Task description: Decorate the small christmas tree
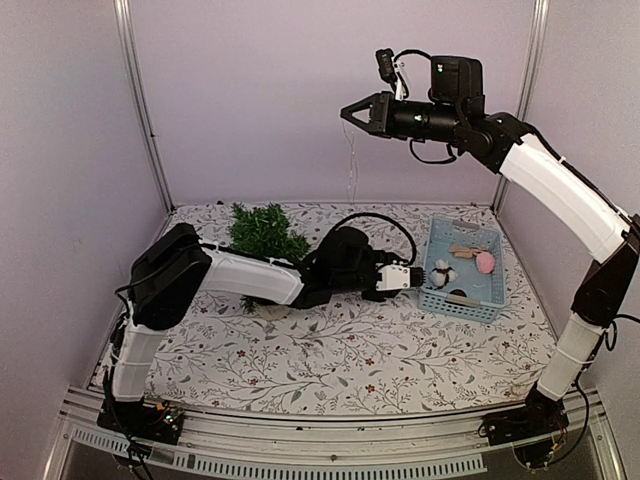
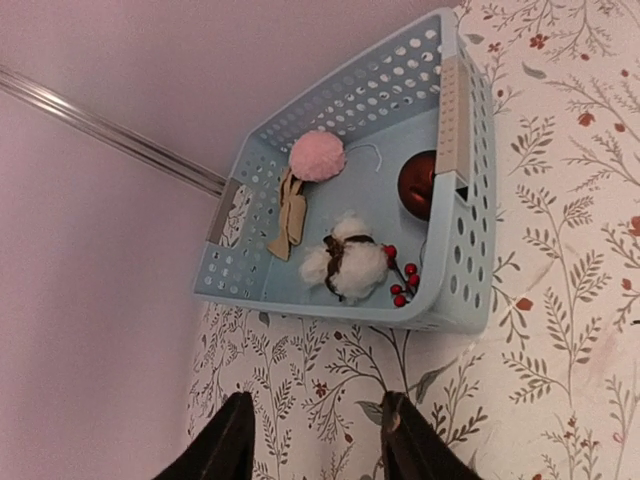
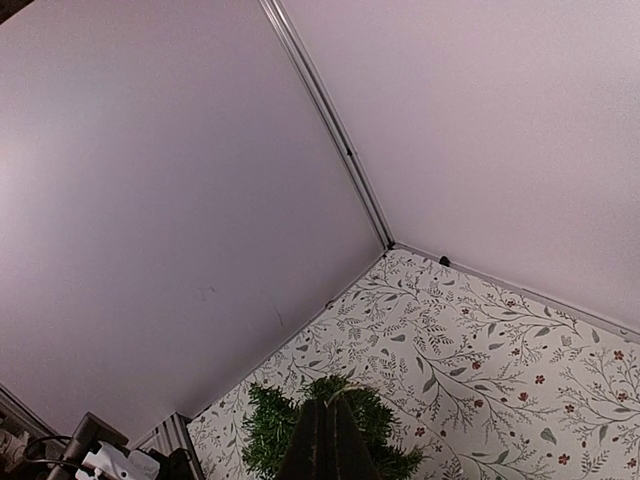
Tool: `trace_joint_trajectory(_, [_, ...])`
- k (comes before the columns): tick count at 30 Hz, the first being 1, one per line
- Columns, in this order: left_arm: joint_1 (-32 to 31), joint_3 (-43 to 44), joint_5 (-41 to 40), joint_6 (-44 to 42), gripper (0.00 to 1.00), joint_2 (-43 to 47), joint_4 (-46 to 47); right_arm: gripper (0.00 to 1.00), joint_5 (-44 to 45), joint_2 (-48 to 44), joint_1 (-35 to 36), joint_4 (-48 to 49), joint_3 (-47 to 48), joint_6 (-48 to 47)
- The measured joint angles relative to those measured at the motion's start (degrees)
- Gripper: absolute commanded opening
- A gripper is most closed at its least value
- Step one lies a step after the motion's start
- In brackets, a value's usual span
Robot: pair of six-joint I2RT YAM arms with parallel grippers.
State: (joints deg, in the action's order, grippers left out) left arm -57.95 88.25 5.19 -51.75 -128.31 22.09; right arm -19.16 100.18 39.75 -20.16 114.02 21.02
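The small christmas tree (image 1: 265, 232) stands at the back left of the table, its lower part hidden behind my left arm; the right wrist view shows its green top (image 3: 262, 432) below the fingers. My left gripper (image 1: 418, 278) lies low next to the blue basket (image 1: 490, 285), open with only tablecloth between its fingers (image 2: 236, 440). The basket (image 2: 455, 300) holds a pink pompom (image 2: 317, 156), a white cotton ornament (image 2: 345, 265), red berries (image 2: 402, 282), a dark red ball (image 2: 418, 183) and a tan piece (image 2: 290, 215). My right gripper (image 1: 345, 112) is raised high, shut on a thin pale string (image 3: 346, 392).
The floral tablecloth (image 1: 340, 350) covers the table. Pale walls with metal corner posts (image 1: 140, 110) enclose it on three sides. The left arm's black cable (image 1: 385, 222) loops above its wrist.
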Motion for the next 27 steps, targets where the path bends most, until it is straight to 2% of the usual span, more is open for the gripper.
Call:
trace_joint_trajectory(1, [0.0,0.0,0.3,0.2,0.15,-0.2,0.2,0.0,-0.1,-0.1,0.0,0.1,-0.2,0.0])
trace_joint_trajectory(3, [0.0,0.0,1.4,0.8,0.0,-0.3,0.5,0.0,-0.4,-0.2,0.1,0.2,-0.4,0.2])
trace_joint_trajectory(13, [0.0,-0.2,6.0,2.3,0.0,-0.1,3.1,0.0,-0.8,-0.2,0.1,1.0,-1.2,0.6])
trace_joint_trajectory(17, [0.0,-3.3,6.2,2.8,0.0,1.4,4.8,0.0,-0.4,-0.2,0.1,1.0,-1.4,0.5])
trace_joint_trajectory(22, [-0.5,-9.7,5.8,3.6,0.0,7.2,6.0,0.0,1.9,-0.7,-0.2,1.2,-3.4,-0.6])
trace_joint_trajectory(27, [-2.0,-16.0,5.5,5.0,0.0,17.2,6.8,0.0,2.7,-2.3,-2.8,2.3,-10.6,-0.7])
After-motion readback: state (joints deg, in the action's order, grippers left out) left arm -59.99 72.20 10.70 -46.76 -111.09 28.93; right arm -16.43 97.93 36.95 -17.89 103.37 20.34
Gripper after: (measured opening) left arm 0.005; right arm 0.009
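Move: The white string hangs from the right hand's shut fingers, and its loose lower end lies about level with and between the left hand's half-open fingers. From the left hand, the blue basket is about 10 cm ahead, 14 cm to the right and 12 cm below; the small christmas tree is some 32 cm to the left, 5 cm ahead, at much the same height. From the right hand, the tree is about 18 cm left, 3 cm ahead and 33 cm below. The white string's lower part is pinched as the left fingers, already closing, snap fully shut. The left hand eases back, then lifts about 8 cm while drawing back some 6 cm and a little left, away from the basket. The right hand keeps its grip on the string and hardly moves at first, then sinks about 6 cm, going slightly forward and right, so the two hands draw nearer each other. ##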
